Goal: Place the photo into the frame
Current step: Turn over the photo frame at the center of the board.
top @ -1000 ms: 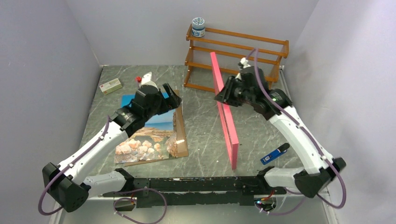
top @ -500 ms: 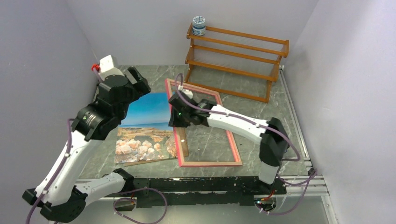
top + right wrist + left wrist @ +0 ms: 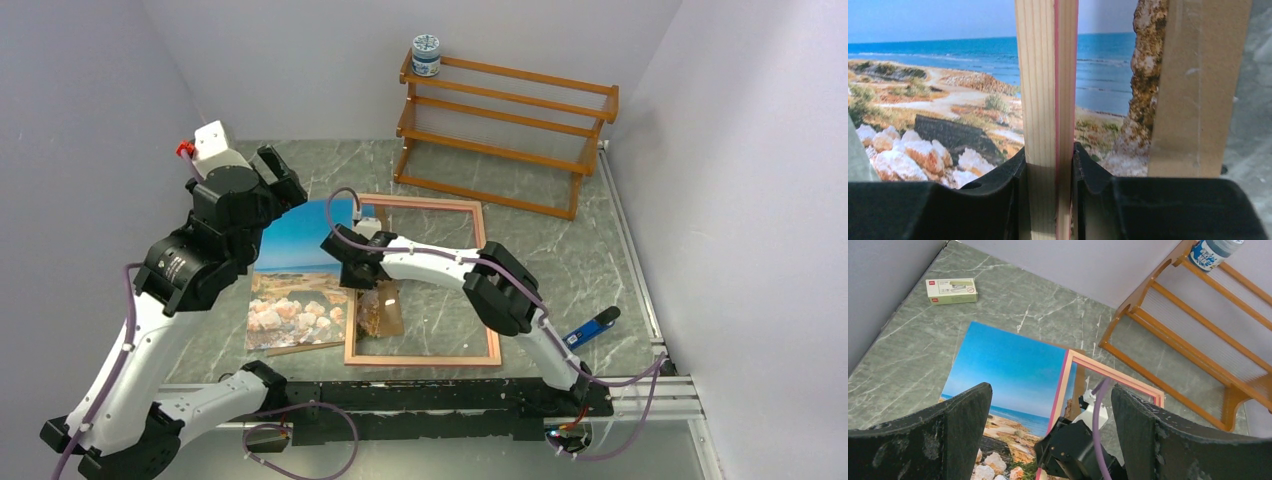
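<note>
The photo (image 3: 300, 265), a rocky shore under blue sky, lies face up on the table left of centre. The frame (image 3: 420, 358) lies with its pale wood back up, and its left bar overlaps the photo's right edge. My right gripper (image 3: 356, 268) is shut on that left bar; in the right wrist view the bar (image 3: 1045, 75) runs up between the fingers (image 3: 1093, 175) of the gripper (image 3: 1048, 155), above the photo (image 3: 948, 75). My left gripper (image 3: 277, 177) hangs open above the photo's far left corner. In the left wrist view that gripper (image 3: 1048, 390) holds nothing and looks down on the photo (image 3: 1008, 365) and the frame (image 3: 1118, 377).
A brown fibreboard panel (image 3: 388, 310) lies under the photo and shows through the frame's opening. An orange-brown wooden rack (image 3: 505, 130) stands at the back with a jar (image 3: 425, 56) on top. A blue object (image 3: 588, 330) lies near right. A small box (image 3: 951, 290) sits far left.
The right gripper has swung the frame from standing on edge at the right down and leftwards, until it lies over the photo's right edge. The left arm has lifted and drawn back to the left.
</note>
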Controlling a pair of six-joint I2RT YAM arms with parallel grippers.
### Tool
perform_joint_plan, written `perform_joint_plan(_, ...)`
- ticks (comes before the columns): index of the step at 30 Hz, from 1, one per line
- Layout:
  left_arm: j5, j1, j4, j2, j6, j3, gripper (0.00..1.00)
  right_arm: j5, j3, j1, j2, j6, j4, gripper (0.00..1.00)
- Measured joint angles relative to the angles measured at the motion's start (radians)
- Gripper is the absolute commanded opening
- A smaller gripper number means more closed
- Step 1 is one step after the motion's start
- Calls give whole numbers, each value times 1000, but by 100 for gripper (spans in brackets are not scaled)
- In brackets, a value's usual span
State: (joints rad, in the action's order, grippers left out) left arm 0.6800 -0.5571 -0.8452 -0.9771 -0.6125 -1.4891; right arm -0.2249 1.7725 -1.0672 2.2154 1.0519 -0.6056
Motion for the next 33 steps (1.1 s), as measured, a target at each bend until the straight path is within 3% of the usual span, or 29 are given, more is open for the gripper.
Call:
perform_joint_plan(5,-1,0,-13,-10,-2,1,94,-5,30,-2,51,7,3,40)
perform_joint_plan(11,-2,0,-11,19,-5,48,94,37,50,-2,56,31,47,58)
perform_joint_plan(17,-4,0,-12,26,-5,51,94,63,44,6,41,29,75,61)
perform_joint_plan(22,-26,0,-10,33,-16,71,94,74,-145,55,-140,3,119,60)
perform_joint_plan(29,-96,0,3,69,-66,223,94,51,-480,331,-534,-48,185,60)
perform_joint_plan(33,-159,0,27,60,-110,353,94,59,-619,518,-641,-96,214,57)
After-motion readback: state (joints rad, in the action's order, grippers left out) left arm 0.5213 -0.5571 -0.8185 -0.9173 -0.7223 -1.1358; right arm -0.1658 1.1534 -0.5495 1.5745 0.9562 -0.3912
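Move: The right hand still pinches the left bar of the photo frame, already wood side up and almost down. The frame's middle is about 15 cm to its right and 1 cm back, the photo's middle some 8 cm to its left and level with it, and the wooden rack roughly 21 cm ahead and 28 cm right. From the high, open left hand, the frame's middle lies about 16 cm right and 38 cm below; the photo's is about 6 cm left at that depth. Still pinching the left bar, the right hand lowers it a last 1.5 cm, then opens while shifting about 3 cm left, comes free, and swings some 27 cm right over the frame, rising and going forward about 10 cm each, to near its far right corner. The empty left hand eases down, then drops faster towards the photo, about 12 cm in all, drifting slightly right and tipping its fingers down. ##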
